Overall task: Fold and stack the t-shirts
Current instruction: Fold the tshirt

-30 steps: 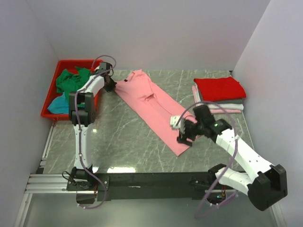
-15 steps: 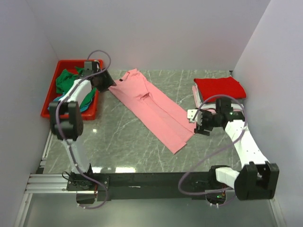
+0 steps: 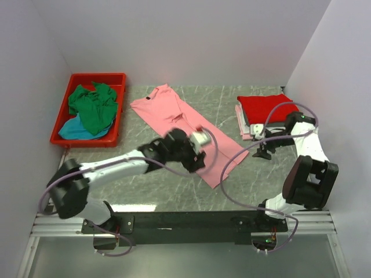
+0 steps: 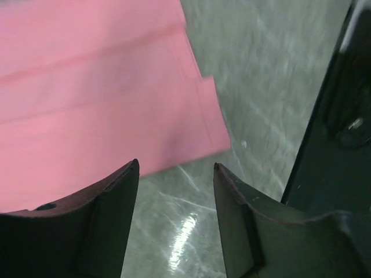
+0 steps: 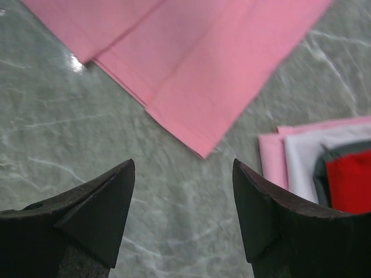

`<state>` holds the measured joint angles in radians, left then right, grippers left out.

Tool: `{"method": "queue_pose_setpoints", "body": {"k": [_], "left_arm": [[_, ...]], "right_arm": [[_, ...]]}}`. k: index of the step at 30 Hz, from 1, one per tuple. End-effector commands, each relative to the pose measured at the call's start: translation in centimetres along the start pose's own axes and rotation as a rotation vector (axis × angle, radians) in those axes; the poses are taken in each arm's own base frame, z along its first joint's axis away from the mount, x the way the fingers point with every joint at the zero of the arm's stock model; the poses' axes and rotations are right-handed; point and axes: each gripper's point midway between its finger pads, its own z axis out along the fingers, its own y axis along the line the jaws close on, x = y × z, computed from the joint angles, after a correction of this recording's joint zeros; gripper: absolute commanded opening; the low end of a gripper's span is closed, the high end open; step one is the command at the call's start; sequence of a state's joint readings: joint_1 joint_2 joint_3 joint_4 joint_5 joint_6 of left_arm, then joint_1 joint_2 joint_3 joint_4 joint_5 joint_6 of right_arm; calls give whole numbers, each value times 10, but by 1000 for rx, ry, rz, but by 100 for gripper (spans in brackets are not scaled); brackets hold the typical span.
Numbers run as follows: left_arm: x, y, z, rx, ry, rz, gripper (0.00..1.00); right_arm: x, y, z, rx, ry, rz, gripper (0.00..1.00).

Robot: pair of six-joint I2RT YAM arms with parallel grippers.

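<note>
A salmon pink t-shirt [image 3: 179,124], folded into a long strip, lies diagonally across the table; its near end shows in the left wrist view [image 4: 98,87] and its corner in the right wrist view [image 5: 197,63]. My left gripper [image 3: 196,157] hovers over the strip's near end, open, with bare table between its fingers [image 4: 175,174]. My right gripper [image 3: 264,149] is open over bare table [image 5: 182,168], between the strip's corner and the folded stack. That stack has a red t-shirt [image 3: 268,107] on top and pale pink and white ones [image 3: 246,124] beneath.
A red bin [image 3: 64,139] at the far left holds a crumpled green t-shirt [image 3: 93,107] and a teal one [image 3: 72,130]. White walls close in the table on both sides. The black rail [image 3: 191,219] runs along the near edge.
My left gripper opened, left the shirt's collar end by the bin and swung to the strip's near end. My right gripper pulled away to the right, toward the stack.
</note>
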<state>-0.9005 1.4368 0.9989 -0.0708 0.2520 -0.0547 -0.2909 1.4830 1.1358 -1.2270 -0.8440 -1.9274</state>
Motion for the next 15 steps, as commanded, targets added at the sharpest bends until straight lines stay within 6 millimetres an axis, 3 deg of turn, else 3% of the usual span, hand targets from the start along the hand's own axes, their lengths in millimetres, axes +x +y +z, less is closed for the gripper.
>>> {"method": "queue_pose_setpoints", "body": {"k": [1, 7, 15], "left_arm": [[24, -18, 36, -35, 57, 141, 58], [41, -42, 90, -90, 105, 182, 59], [65, -66, 122, -110, 175, 161, 60]], "right_arm": [[-17, 14, -13, -34, -109, -20, 74], [-3, 22, -13, -3, -75, 20, 74], [6, 22, -13, -8, -87, 73, 74]]}}
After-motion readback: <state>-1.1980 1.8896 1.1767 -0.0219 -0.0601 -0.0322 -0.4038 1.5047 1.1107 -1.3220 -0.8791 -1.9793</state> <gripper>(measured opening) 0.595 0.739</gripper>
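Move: The near corner of the pink t-shirt, where its lower end comes closest to the table's front edge, lies about 7 cm to the right of the left hand, 6 cm back and some 15 cm below it. The far corner of that end lies roughly 22 cm right and 9 cm ahead, equally low. The stack of folded shirts is about 30 cm right and 25 cm ahead. From the right hand, the near corner lies some 19 cm left and 12 cm back. Down and a little back first, then nearly level to the right, the left hand drops some 12 cm and shifts about 9 cm right, settling low over the near corner of the pink t-shirt. Its fingers tip down roughly 15 degrees and stay open. The empty right hand eases about 2 cm back and right, open. ##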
